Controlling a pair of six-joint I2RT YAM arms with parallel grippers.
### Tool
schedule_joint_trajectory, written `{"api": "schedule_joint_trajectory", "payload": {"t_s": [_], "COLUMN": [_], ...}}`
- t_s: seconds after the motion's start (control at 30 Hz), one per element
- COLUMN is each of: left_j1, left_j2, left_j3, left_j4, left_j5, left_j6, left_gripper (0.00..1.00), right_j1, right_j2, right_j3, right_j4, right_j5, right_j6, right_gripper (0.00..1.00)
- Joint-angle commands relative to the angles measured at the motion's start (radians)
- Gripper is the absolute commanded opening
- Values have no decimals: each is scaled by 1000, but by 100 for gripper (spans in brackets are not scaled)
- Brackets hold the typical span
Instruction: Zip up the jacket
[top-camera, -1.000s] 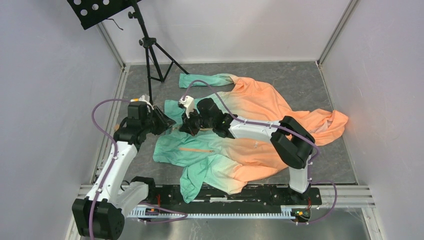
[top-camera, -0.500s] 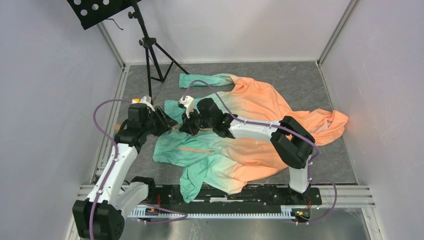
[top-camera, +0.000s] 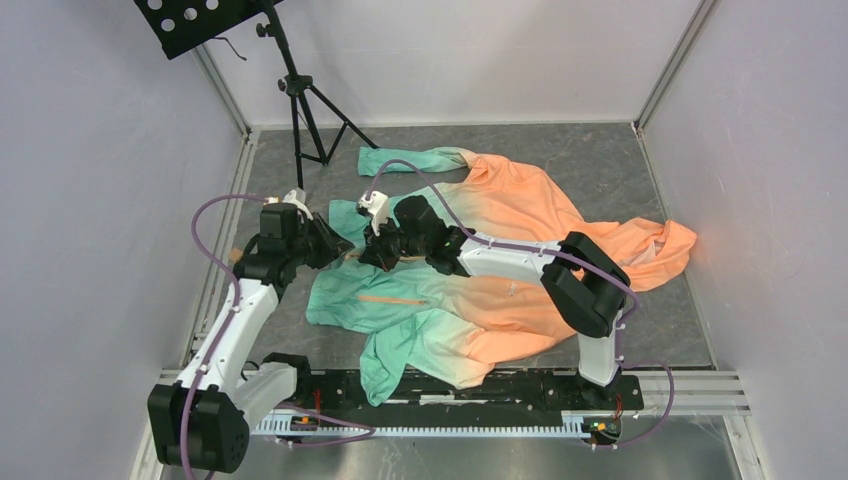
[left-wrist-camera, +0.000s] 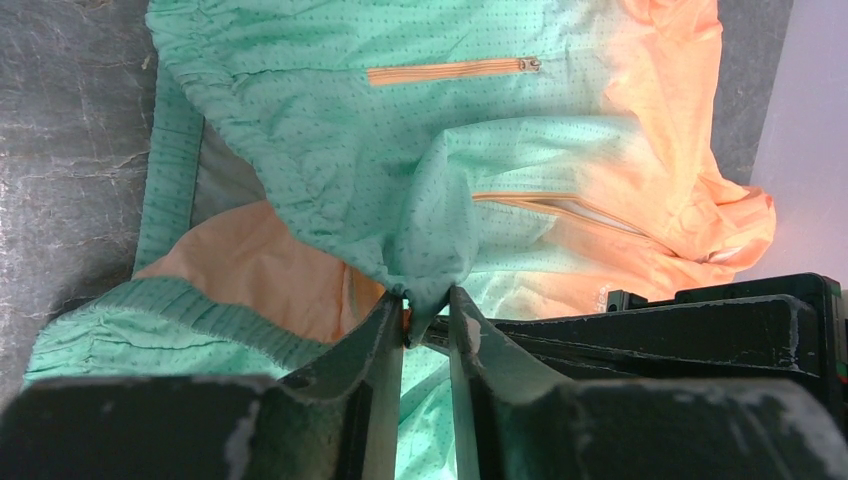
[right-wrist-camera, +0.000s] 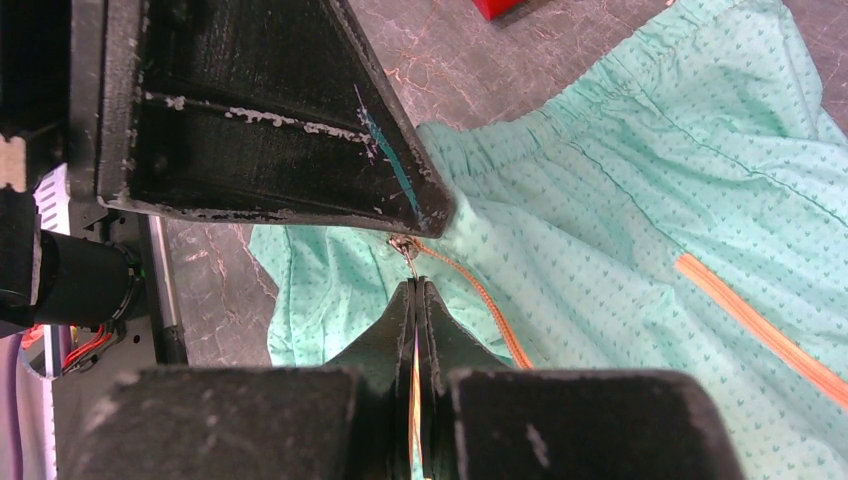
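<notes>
The jacket lies spread on the grey table, mint green at the left and peach at the right. My left gripper is at its green left end. In the left wrist view this left gripper is closing on a bunched fold of green jacket fabric. My right gripper sits close beside it. In the right wrist view the right gripper is shut on the metal pull of the zipper slider. The orange front zipper tape runs off past its fingertips. The left gripper's black finger stands just above the slider.
A black tripod stand with a perforated plate stands at the back left. Pale walls enclose the table on three sides. A sleeve hangs toward the arms' base rail. An orange pocket zip shows on the green panel.
The left arm has shifted slightly toward the right gripper. Its jaws are closing again on the green fabric. The right arm and jacket have barely moved.
</notes>
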Motion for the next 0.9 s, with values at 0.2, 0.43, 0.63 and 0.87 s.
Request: {"api": "schedule_joint_trajectory", "payload": {"t_s": [0.2, 0.43, 0.63, 0.87], "left_j1": [4, 5, 5, 5], "left_j2": [13, -12, -51, -19], "left_j3": [20, 51, 60, 90], "left_j4": [-8, -75, -71, -89], "left_j5": [9, -7, 31, 36], "left_j6": [82, 109, 36, 32], "left_gripper": [11, 2, 2, 2], "right_j1": [-26, -30, -5, -29], "right_j2": [-14, -35, 15, -49], "right_j3": [25, 46, 109, -3], "right_j4": [63, 2, -118, -11], "right_j5": [-13, 78, 188, 29], "right_j6": [45, 14, -37, -20], "right_gripper": [0, 0, 0, 2]}}
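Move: The left hand's parted fingers straddle the teal hem corner at the foot of the main zip, right at their tips; the near pocket zip lies about 12 cm back, 10 cm right and some 7 cm lower. The right hand's shut fingers already hold the zip pull at their tips, with that hem corner about 3 cm to its left and 1 cm farther out. From the right hand, the near pocket zip is 9 cm back and 6 cm right, roughly 7 cm below. The left hand sinks half a centimetre as its fingers shut on the hem corner beside the zip's start, then keeps that pinch while drawing back about 1 cm and rising some 1.5 cm. The right hand, fingers staying shut, goes forward about 3.5 cm and slightly right, slowly and then in a quick jerk, turning some 10 degrees clockwise, and its tips come free of the zip pull. ##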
